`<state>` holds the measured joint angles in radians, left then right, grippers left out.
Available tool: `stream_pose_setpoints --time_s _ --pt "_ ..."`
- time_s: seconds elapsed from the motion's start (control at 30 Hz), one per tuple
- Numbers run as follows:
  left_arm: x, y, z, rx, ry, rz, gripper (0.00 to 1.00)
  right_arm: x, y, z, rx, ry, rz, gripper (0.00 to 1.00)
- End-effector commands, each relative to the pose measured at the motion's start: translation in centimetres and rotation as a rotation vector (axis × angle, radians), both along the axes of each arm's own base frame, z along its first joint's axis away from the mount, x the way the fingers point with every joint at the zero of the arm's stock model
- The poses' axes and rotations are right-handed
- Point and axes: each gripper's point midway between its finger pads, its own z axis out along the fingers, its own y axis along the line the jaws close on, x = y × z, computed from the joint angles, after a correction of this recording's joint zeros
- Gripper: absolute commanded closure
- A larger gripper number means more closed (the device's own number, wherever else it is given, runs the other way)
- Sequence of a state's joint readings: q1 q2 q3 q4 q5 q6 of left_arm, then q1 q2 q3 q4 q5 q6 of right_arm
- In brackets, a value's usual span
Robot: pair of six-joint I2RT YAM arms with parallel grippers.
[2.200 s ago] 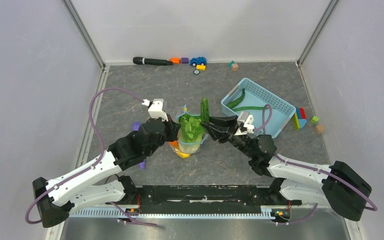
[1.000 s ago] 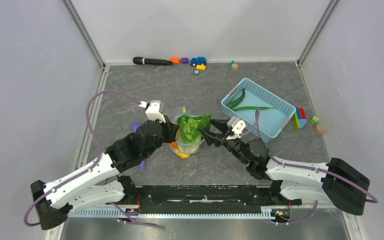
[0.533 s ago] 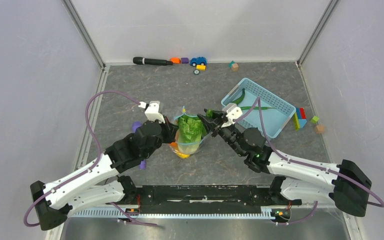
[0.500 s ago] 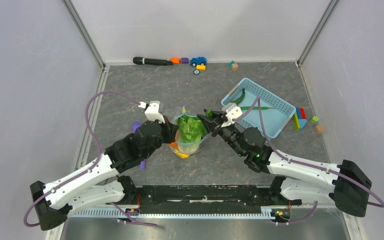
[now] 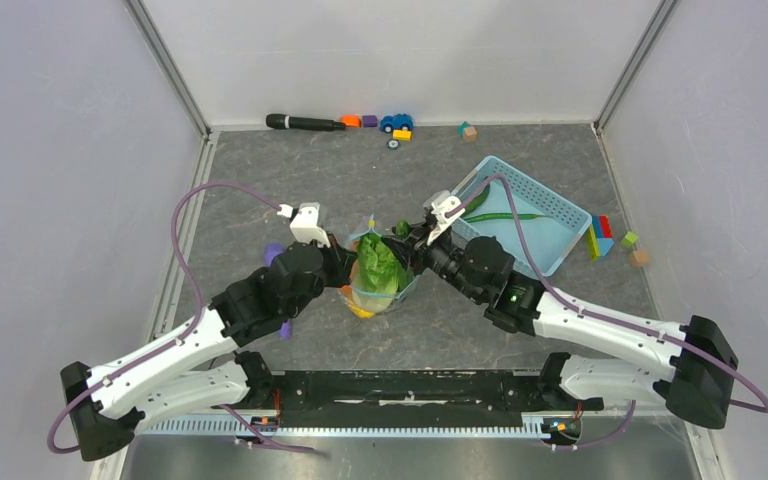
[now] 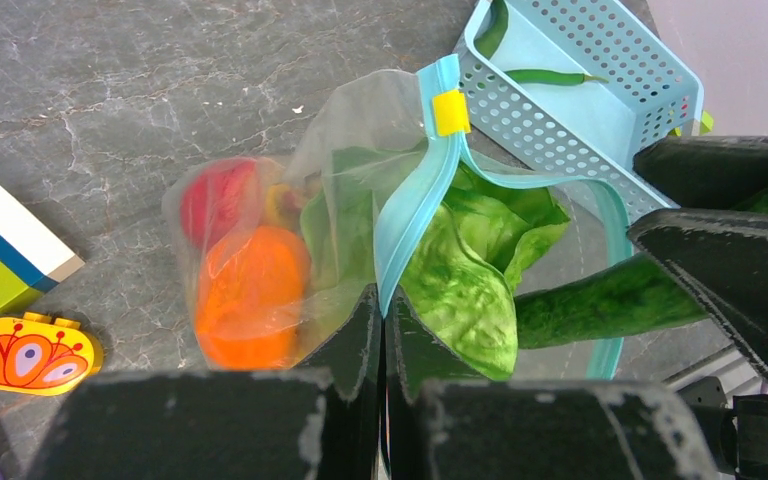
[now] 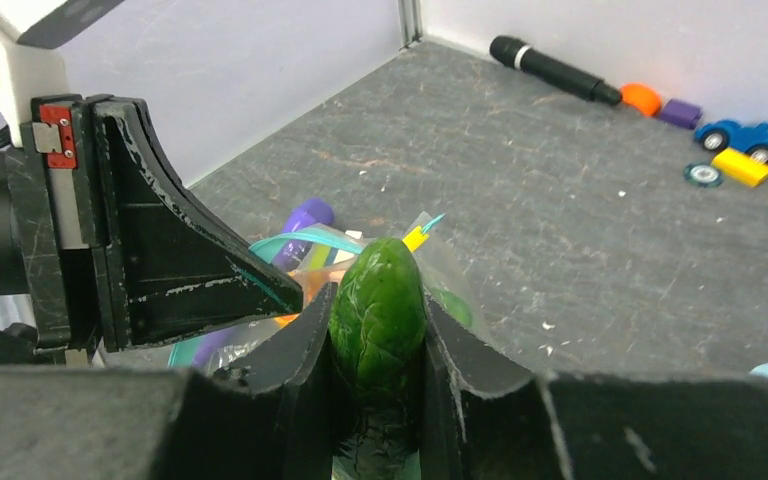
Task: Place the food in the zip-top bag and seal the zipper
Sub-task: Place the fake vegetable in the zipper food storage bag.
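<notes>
The zip-top bag (image 5: 378, 290) stands mid-table with its mouth up. My left gripper (image 6: 382, 300) is shut on the teal zipper (image 6: 412, 205) strip near the yellow slider (image 6: 450, 110). Through the clear plastic I see a red fruit (image 6: 212, 200), an orange (image 6: 250, 295) and the green lettuce (image 6: 465, 275). My right gripper (image 7: 375, 300) is shut on a dark green bumpy vegetable (image 7: 380, 305). It holds the vegetable (image 6: 600, 300) lengthwise over the bag's open mouth, against the lettuce. From above, the right gripper (image 5: 405, 245) meets the left gripper (image 5: 348, 262) across the bag.
A light-blue lattice basket (image 5: 540, 215) with thin green pods (image 6: 550, 77) stands right of the bag. A black microphone (image 5: 300, 122), toy car (image 5: 396, 122) and small blocks lie along the back wall. More blocks (image 5: 602, 236) lie beside the basket, and some (image 6: 10, 245) left of the bag.
My right arm has swung left and forward, bringing the green vegetable from beside the bag to over its mouth, and its jaws have narrowed on it. The left gripper has kept its hold.
</notes>
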<state>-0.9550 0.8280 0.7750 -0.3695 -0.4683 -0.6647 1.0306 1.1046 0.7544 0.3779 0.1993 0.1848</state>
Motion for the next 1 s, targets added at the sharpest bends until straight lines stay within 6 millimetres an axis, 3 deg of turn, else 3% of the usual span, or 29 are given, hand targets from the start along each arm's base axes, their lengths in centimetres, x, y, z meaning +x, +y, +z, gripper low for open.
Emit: stream_pose_setpoints --time_s 0.0,0.2,0.5,0.7,0.97 --pt "0.0 0.1 0.3 -0.051 0.002 0.023 0.98 -0.8 0.7 -0.8 0.082 0.07 0.031 1.0" --pt "-0.3 0.1 0.4 -0.073 0.008 0.017 0.98 -1.5 0.9 -1.6 0.16 0.1 0.062 1.0" --pt "-0.5 0.5 0.6 -0.092 0.01 0.034 0.98 -3.3 -0.1 -2.0 0.251 -0.051 0.143 1.0" --pt "-0.4 0.8 0.5 -0.092 0.016 0.053 0.98 -4.8 1.7 -2.7 0.186 -0.108 0.275 1.0" --pt "-0.3 1.3 0.6 -0.088 0.008 0.075 0.98 -4.3 1.8 -5.9 0.017 -0.135 0.273 1.0"
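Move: The right hand already holds the cucumber, its lower end reaching into the bag's mouth. The middle of the bag mouth lies about 7 cm below that hand, 2 cm back and 4 cm to its left; the lettuce fills it some 10 cm below, 1 cm back and 4 cm left. The yellow zip slider is roughly 7 cm ahead, 7 cm left and 6 cm lower. From the left hand, which grips the rim, the mouth's middle is about 7 cm right, 1 cm ahead and level. Downward first, then also backward, the right hand brings the cucumber closer to the bag mouth beside the lettuce, sinking some 5.5 cm and drawing back about 4 cm, with a small shift left at the finish. It turns roughly 15 degrees counter-clockwise overall and keeps its grip, while the left fingers stay shut on the rim, nearly still. ##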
